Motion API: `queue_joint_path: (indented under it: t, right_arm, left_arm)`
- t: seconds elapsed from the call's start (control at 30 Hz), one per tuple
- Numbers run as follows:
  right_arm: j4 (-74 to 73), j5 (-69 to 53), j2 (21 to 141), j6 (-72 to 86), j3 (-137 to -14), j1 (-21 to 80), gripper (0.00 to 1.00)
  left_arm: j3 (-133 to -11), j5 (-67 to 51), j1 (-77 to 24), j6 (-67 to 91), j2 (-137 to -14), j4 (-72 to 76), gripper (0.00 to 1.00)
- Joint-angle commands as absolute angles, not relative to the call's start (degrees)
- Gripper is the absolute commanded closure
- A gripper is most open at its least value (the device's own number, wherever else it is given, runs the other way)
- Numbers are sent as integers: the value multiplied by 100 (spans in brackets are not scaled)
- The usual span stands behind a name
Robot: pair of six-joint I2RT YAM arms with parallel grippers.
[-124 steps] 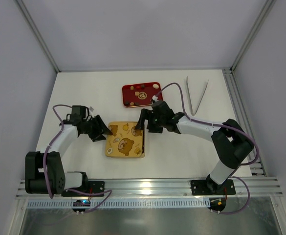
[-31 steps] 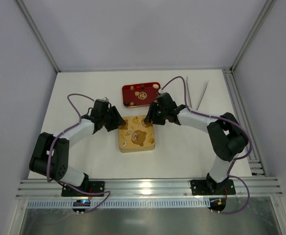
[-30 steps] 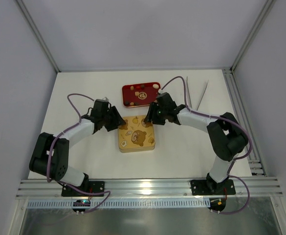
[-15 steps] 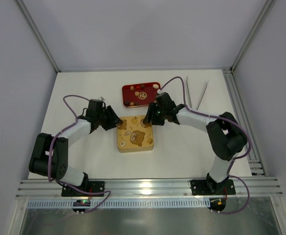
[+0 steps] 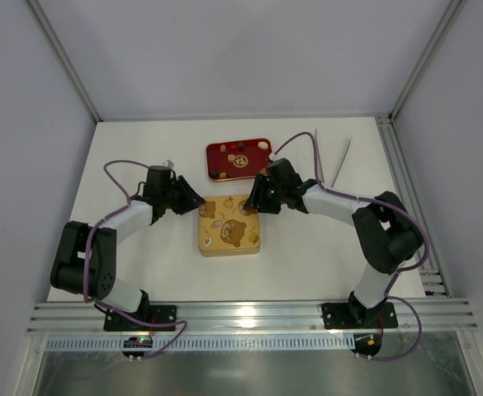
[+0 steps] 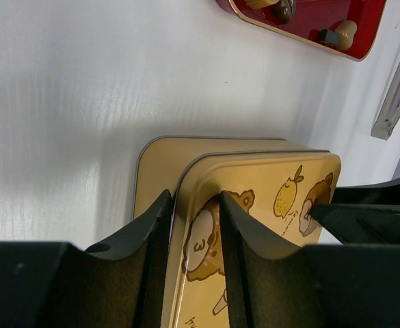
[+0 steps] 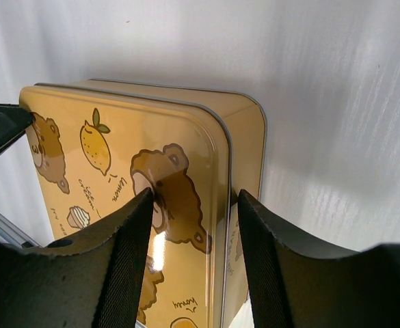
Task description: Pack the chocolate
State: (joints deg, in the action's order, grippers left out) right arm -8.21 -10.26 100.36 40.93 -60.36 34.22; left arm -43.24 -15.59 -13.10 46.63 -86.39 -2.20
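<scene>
A gold tin lid [image 5: 229, 223] printed with bears and lemons lies on its gold base [image 6: 152, 178], slightly offset. My left gripper [image 5: 196, 201] pinches the lid's far left rim, as the left wrist view [image 6: 194, 201] shows. My right gripper [image 5: 254, 200] grips the lid's far right corner, one finger on top and one at the side, as the right wrist view [image 7: 194, 198] shows. The chocolate [image 5: 262, 146], small brown and cream pieces, sits in the red tray [image 5: 210, 161] behind the tin. One cream piece [image 6: 347, 29] shows in the left wrist view. The tin's inside is hidden.
A pair of metal tongs [image 5: 332, 161] lies at the back right, also at the edge of the left wrist view [image 6: 398, 96]. An aluminium frame rail [image 5: 406, 198] runs along the table's right side.
Since four seconds ago both grippers have carried the tin to the right and farther back. In the last second the left gripper shifted slightly left; the tin barely moved.
</scene>
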Motion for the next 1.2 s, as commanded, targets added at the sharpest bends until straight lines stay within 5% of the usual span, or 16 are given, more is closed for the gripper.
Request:
queue_joint_path:
  t: [0.0, 0.3, 0.47, 0.8, 1.17]
  right_arm:
    - [-1433, -791, 9994, 3973, -5757, 3401, 47]
    - [-1397, -923, 9624, 3903, -5634, 3199, 47]
    - [-1617, -809, 9309, 3771, -5852, 3199, 43]
    - [-2407, -449, 8221, 3367, -6793, 3006, 20]
    - [-2812, 580, 5890, 2839, -6531, 2857, 0]
  left_arm:
    - [-4052, -1362, -1345, 4570, -8974, -791, 69]
    - [-4332, -1266, -1345, 4439, -8807, -1256, 70]
    - [-4657, -1240, -1345, 4210, -8535, -1660, 62]
    - [-6361, -1151, -1345, 3315, -7867, -3188, 46]
    - [-6574, -1151, -1345, 2707, -5951, -4060, 39]
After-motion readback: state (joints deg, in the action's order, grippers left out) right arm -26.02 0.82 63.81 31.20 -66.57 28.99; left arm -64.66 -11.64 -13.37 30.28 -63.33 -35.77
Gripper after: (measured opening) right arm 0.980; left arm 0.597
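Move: Both hands are at the closed chocolate tin's far corners. Its middle is about 6 cm back, 8 cm right and 3 cm below the left hand, and some 5 cm back, 7 cm left and 3 cm below the right. The red tray lies about 13 cm ahead and 3 cm left of the right hand; the tongs are roughly 14 cm ahead and 22 cm right of it, both some 5 cm lower. Both hands open and lift off the tin's far corners, rising some 20 cm, the right also 10 cm rightward. ##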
